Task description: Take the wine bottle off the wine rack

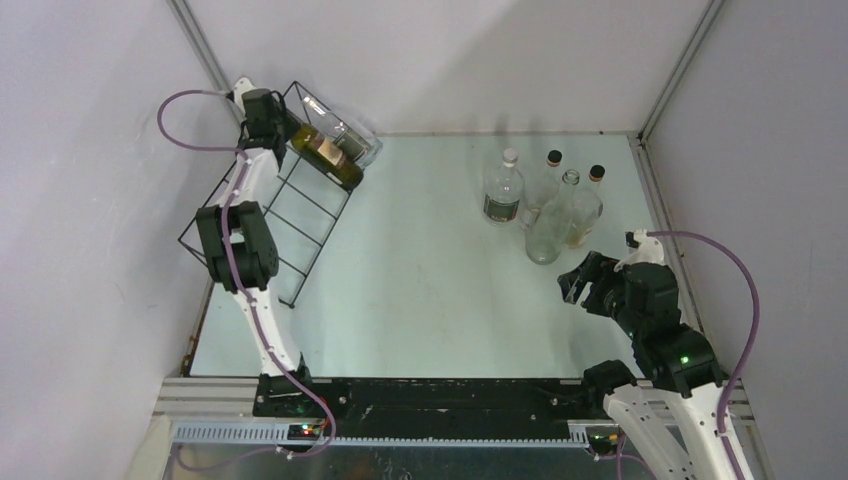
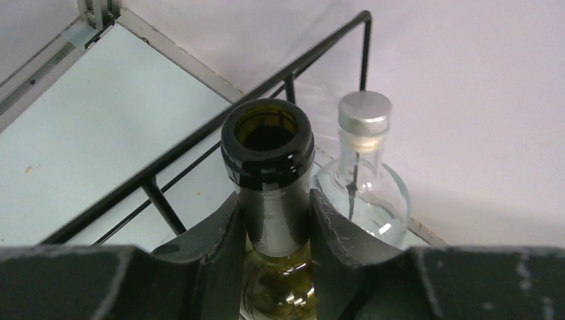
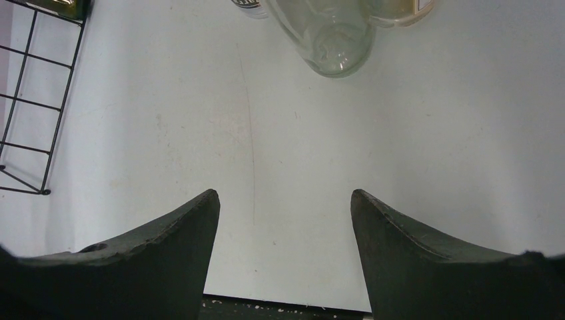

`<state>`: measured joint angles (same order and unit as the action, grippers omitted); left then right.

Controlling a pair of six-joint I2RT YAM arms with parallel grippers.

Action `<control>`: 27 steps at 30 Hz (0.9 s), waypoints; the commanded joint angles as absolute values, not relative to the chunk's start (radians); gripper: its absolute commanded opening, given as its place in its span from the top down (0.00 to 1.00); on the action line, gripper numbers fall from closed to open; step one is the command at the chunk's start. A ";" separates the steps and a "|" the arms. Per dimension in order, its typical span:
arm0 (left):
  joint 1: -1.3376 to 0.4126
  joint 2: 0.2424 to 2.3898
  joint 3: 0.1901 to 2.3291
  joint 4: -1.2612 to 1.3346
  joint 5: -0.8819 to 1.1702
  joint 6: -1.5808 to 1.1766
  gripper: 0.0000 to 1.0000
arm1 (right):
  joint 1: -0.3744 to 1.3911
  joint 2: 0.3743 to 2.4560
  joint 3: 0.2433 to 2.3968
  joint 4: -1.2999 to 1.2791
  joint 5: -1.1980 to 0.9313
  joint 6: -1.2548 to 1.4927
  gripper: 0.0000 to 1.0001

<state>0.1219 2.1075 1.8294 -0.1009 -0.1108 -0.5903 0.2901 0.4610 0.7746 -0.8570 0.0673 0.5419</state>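
The wine bottle is olive green with a dark open neck and lies tilted in the top of the black wire wine rack at the far left. My left gripper is shut on its neck just below the lip, a finger pressed against each side. In the top view, that gripper sits at the rack's upper back corner. A clear bottle with a silver cap lies beside the wine bottle in the rack. My right gripper hangs open over bare table at the right, holding nothing.
Several glass bottles stand at the back right, among them a white-capped one and a tall clear one, just beyond my right gripper. The rack's wire edge shows at the left of the right wrist view. Walls close the left, back and right.
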 commanded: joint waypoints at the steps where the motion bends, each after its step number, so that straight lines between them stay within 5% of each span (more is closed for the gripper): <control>1: 0.100 1.946 1.752 -0.032 -0.114 -0.500 1.00 | 0.288 0.436 0.772 -0.821 0.056 0.542 0.25; 27: -0.174 1.603 1.466 0.112 -0.312 -0.140 1.00 | 0.288 0.318 0.844 -0.937 0.013 0.583 0.27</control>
<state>-0.1593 1.7161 1.4601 0.0059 -0.2459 -0.2157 0.2901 0.3294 0.7986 -0.9230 0.0219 0.5709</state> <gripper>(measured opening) 0.365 0.734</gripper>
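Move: The left gripper already pinches the wine bottle by its neck, with the bottle's middle about 8 cm to its right, 4 back and 6 lower. Open table for it lies some 30 cm right, 17 back and 20 below. The silver-capped bottle in the rack has its middle about 13 cm right, 2 ahead and 7 lower. From the right gripper that open table is roughly 33 cm left, 27 ahead and 20 below. Keep the left fingers shut on the neck and swing the wine bottle off the upper rail, about 12 cm to the right while drawing back 8 or 9 and rising 6 or so, towards the open table. Roll the hand some 20 degrees, left side up, and turn it about 15 degrees clockwise as it goes. Ease the empty right gripper a few centimetres back and up. ##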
